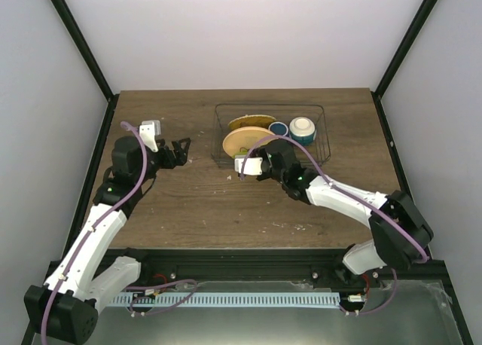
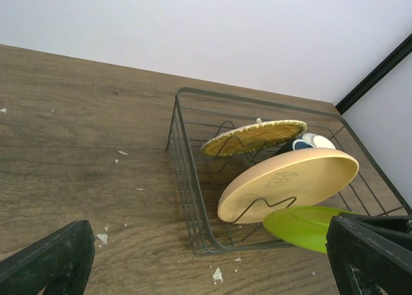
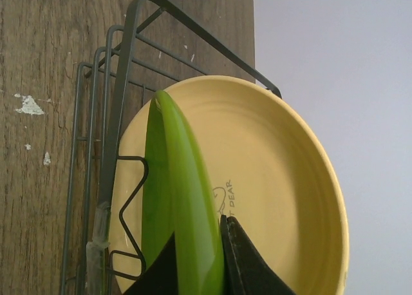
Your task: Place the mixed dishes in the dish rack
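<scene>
The dark wire dish rack (image 1: 269,105) stands at the table's back middle. In it a woven grid-faced yellow plate (image 1: 252,122) and a plain yellow-orange plate (image 1: 242,141) lean on dividers, with a dark blue mug (image 1: 279,128) and a blue-and-white cup (image 1: 302,129) to their right. My right gripper (image 3: 199,263) is shut on the rim of the yellow-green plate (image 3: 183,192). It holds the plate edge-on at the rack's near side, just in front of the yellow-orange plate (image 3: 270,179). My left gripper (image 1: 181,151) is open and empty, left of the rack (image 2: 187,172).
Small white crumbs (image 2: 217,274) lie on the wooden table (image 1: 188,202) near the rack's front corner. Black frame posts (image 1: 79,40) and white walls close in the sides and back.
</scene>
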Action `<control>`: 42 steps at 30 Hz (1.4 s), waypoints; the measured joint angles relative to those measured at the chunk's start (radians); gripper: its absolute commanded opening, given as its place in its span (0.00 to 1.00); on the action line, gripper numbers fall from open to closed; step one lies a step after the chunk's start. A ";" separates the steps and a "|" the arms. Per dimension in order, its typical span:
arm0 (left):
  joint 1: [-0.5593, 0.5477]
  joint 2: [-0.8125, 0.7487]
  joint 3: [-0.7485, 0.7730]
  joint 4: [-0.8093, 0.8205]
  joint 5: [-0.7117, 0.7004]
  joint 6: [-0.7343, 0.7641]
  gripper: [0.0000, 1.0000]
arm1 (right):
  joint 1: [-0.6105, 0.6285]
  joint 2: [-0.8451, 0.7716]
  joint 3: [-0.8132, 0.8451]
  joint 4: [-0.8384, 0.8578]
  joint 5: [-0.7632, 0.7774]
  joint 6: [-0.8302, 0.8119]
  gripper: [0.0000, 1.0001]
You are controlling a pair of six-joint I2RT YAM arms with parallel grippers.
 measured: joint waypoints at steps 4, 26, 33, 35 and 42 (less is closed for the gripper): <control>0.001 0.000 0.000 0.000 0.000 0.001 1.00 | -0.021 0.021 0.026 -0.024 -0.031 0.012 0.03; 0.006 0.035 -0.008 0.016 0.007 0.002 1.00 | -0.068 0.013 0.122 -0.157 -0.072 0.122 0.67; 0.008 0.090 -0.011 0.022 -0.013 -0.036 1.00 | -0.066 -0.195 0.120 -0.129 0.029 0.429 1.00; 0.008 0.110 -0.011 0.021 -0.023 -0.046 1.00 | -0.074 -0.233 0.128 -0.132 0.066 0.540 1.00; 0.012 0.148 0.003 0.018 -0.034 -0.053 1.00 | -0.402 -0.211 0.198 -0.149 -0.082 0.891 1.00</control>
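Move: The right gripper is already shut on the green plate's right side, with the plate's middle roughly 2 cm ahead, 4 cm left and 3 cm below; its front slot in the dish rack is about 4 cm ahead, 4 cm left and 6 cm down. The peach plate lies some 5 cm ahead, 3 cm left; the blue mug about 10 cm ahead, 8 cm right. From the left hand the green plate is about 25 cm right, 4 cm ahead and 12 cm down. Still pinching the green plate, the right hand eases it about 2 cm forward into the rack's front slot, tipping down slightly, then opens wide and lets go. It rises about 15 cm clear, rolling left side up some 50 degrees, then sweeps 15 cm right and forward over the mug side. The empty left hand sinks some 4 cm and edges forward, fingers open. ##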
